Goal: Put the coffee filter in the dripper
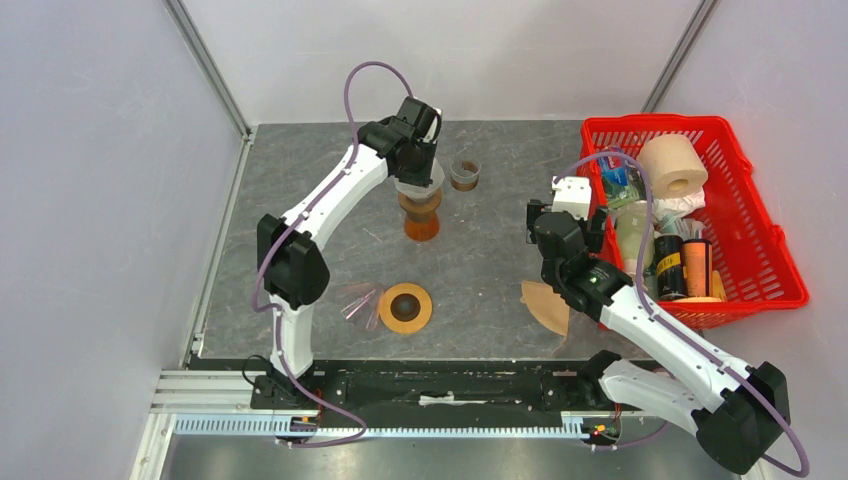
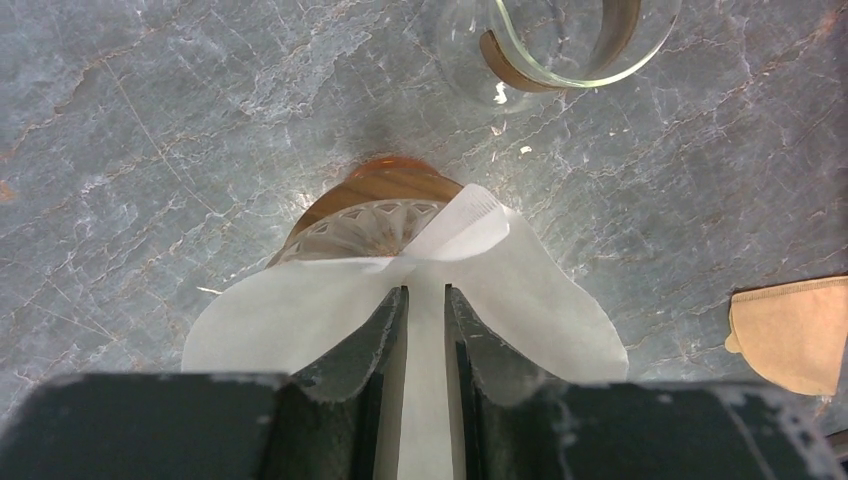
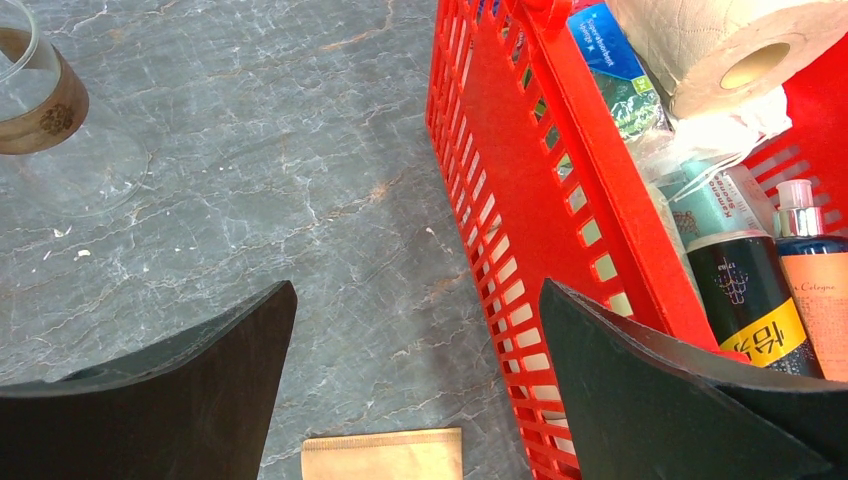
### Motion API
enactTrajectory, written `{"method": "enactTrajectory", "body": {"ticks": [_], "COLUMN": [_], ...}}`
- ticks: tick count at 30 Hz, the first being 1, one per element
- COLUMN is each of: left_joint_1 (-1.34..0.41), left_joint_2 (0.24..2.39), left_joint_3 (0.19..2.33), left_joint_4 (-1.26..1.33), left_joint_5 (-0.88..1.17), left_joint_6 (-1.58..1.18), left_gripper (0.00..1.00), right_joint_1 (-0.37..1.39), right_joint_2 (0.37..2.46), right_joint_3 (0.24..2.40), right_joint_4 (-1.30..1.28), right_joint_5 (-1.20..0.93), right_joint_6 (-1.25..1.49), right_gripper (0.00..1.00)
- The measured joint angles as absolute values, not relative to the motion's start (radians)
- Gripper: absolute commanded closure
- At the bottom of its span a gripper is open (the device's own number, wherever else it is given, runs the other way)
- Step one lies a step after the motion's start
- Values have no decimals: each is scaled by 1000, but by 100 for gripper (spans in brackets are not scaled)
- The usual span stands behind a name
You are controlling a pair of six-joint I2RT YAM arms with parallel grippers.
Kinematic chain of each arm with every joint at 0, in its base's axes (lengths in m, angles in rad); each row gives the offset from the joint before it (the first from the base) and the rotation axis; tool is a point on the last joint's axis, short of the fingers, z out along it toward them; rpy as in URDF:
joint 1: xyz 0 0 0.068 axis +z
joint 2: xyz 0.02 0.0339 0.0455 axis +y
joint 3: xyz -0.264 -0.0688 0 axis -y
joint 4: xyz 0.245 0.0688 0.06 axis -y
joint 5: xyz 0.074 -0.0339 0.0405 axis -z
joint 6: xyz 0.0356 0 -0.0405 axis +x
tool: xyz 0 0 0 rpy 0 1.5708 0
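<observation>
A white coffee filter (image 2: 520, 290) lies spread over the mouth of the cut-glass dripper (image 2: 370, 225). The dripper (image 1: 420, 190) stands on an amber carafe (image 1: 421, 222) at the back middle of the table. My left gripper (image 2: 425, 292) hangs right above it, pointing down. Its fingers stand a narrow gap apart, astride a raised fold of the filter, and paper shows in the gap. In the top view the left gripper (image 1: 418, 170) hides most of the filter. My right gripper (image 3: 418, 290) is wide open and holds nothing, beside the red basket.
A brown paper filter (image 1: 547, 305) lies flat near the right arm. A red basket (image 1: 760, 270) of bottles and a paper roll fills the right side. A small glass cup (image 1: 464, 173) stands right of the dripper. An orange ring (image 1: 405, 307) and a clear pinkish piece (image 1: 360, 300) lie in front.
</observation>
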State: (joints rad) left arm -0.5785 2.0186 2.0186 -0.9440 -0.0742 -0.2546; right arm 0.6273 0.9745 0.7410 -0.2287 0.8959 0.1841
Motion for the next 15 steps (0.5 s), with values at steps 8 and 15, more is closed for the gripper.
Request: {"method": "enactTrajectory", "body": {"ticks": [8, 15], "left_joint_1": [-587, -598], "left_joint_2": [1947, 1773], "left_joint_3": [2019, 1959], "left_joint_4": [-944, -910], "left_joint_5": [-80, -105], "left_joint_6": [-255, -254], "left_gripper": [62, 20], "right_joint_1": [625, 625], "right_joint_2": [974, 974], "right_joint_3": [741, 741], "right_joint_4": [-229, -231], "right_joint_5": [896, 895], "right_joint_6": [184, 184], "right_gripper": [1, 1]}}
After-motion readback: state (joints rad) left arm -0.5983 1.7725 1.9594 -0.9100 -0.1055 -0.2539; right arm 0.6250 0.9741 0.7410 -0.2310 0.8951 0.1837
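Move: The filter already sits in the dripper on top of the carafe. Its middle is about 4 cm below the left hand's point and 1 cm back and 1 cm to the left, with the fingertips just at its mouth. The small glass stands some 10 cm ahead and 8 cm to the right, 15 cm lower; the wooden ring lies about 18 cm back, 4 cm left and 19 cm down. From the right hand, the filter is roughly 28 cm left, 10 cm ahead and 5 cm below. The left hand backs out of the filter's mouth, lifting away from the dripper slowly at first and then ever faster, about 10 cm up in all, and easing some 3 cm back towards its base as it climbs. On the way its fingers part from about a quarter open to well over half, and the wrist tips up by some 10 degrees so that they point less steeply down. ##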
